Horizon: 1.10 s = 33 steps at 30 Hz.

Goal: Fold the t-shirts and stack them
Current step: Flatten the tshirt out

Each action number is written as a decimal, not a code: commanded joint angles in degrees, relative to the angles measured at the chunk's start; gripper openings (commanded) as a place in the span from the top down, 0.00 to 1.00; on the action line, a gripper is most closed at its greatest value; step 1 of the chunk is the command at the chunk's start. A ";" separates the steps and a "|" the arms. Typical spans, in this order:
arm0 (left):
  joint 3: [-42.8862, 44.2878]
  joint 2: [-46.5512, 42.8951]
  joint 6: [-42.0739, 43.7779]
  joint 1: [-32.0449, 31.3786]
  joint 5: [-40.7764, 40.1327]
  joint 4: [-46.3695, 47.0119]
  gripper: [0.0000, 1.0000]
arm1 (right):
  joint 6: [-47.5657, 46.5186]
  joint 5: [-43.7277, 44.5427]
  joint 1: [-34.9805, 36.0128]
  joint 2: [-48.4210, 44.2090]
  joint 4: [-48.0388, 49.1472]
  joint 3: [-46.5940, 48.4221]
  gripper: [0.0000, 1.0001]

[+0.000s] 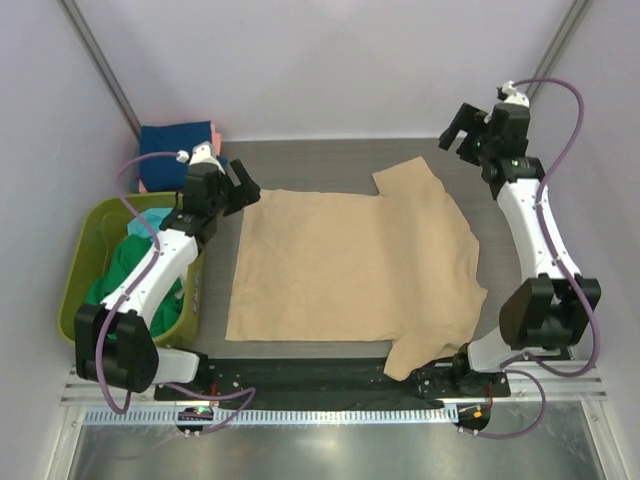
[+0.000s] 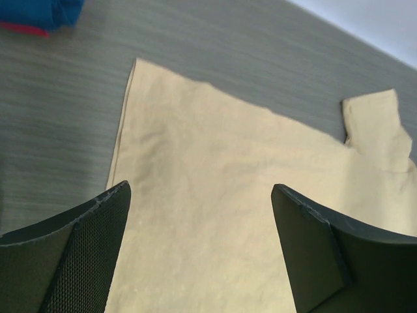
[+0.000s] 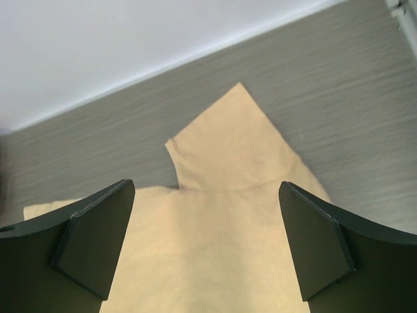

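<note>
A large tan t-shirt [image 1: 350,270] lies spread flat in the middle of the table, one sleeve toward the back and one toward the front edge. My left gripper [image 1: 243,185] hovers open above its back left corner; in the left wrist view the tan t-shirt [image 2: 215,182] fills the space under the left gripper [image 2: 202,195], nothing between the fingers. My right gripper [image 1: 462,128] is raised beyond the back sleeve, open and empty. Its wrist view shows the right gripper [image 3: 207,189] over that sleeve [image 3: 228,143]. Green and teal t-shirts [image 1: 125,262] lie bunched in the bin.
An olive-green plastic bin [image 1: 78,270] stands at the left beside the left arm. Behind it sits a folded blue stack [image 1: 175,140] with a red edge, seen too in the left wrist view as blue cloth [image 2: 39,10]. Walls close the back and sides.
</note>
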 commanded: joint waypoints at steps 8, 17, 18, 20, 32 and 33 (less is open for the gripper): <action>-1.90 13.61 -3.72 -4.25 1.61 2.73 0.13 | 3.63 -0.26 1.27 10.70 -7.17 -11.93 0.01; 10.67 31.72 -5.74 -4.43 -0.68 -1.14 0.14 | 4.69 2.91 1.27 27.15 -10.43 -1.22 0.02; 11.72 33.03 -5.92 -4.17 -0.67 -1.14 0.14 | 4.60 3.00 1.27 28.73 -10.87 0.11 0.02; 15.66 37.87 -6.10 -3.90 -0.67 -2.45 0.14 | 4.68 3.52 1.27 33.65 -11.66 4.49 0.02; 66.95 67.21 -2.41 3.21 3.18 -26.21 0.14 | 5.13 -1.64 1.19 60.99 -21.95 52.52 0.02; 72.41 71.67 -2.41 3.74 3.98 -29.41 0.14 | 4.78 -2.62 1.19 62.74 -21.60 55.47 0.01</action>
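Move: The t-shirt's far-left part lies almost straight below the left hand, about 1 cm ahead, 5 cm right and 18 cm down, with the far-left corner some 9 cm ahead and 2 cm left. Its far-right part is about 27 cm below the right hand, 6 cm back and 1 cm left; the far-right sleeve is roughly 7 cm ahead and 10 cm left. From the left hand, the folded stack is 18 cm ahead and 27 cm left. The t-shirt's far part is pressed from above by both empty, wide-open grippers and pushed forward along the table. The left hand first sinks about 17 cm, drifting 5 cm right; the right sinks about 26 cm and draws back 6 cm, tipping some 40 degrees down. Then both run forward roughly 20 cm, low and speeding up, fingertips on the cloth. ##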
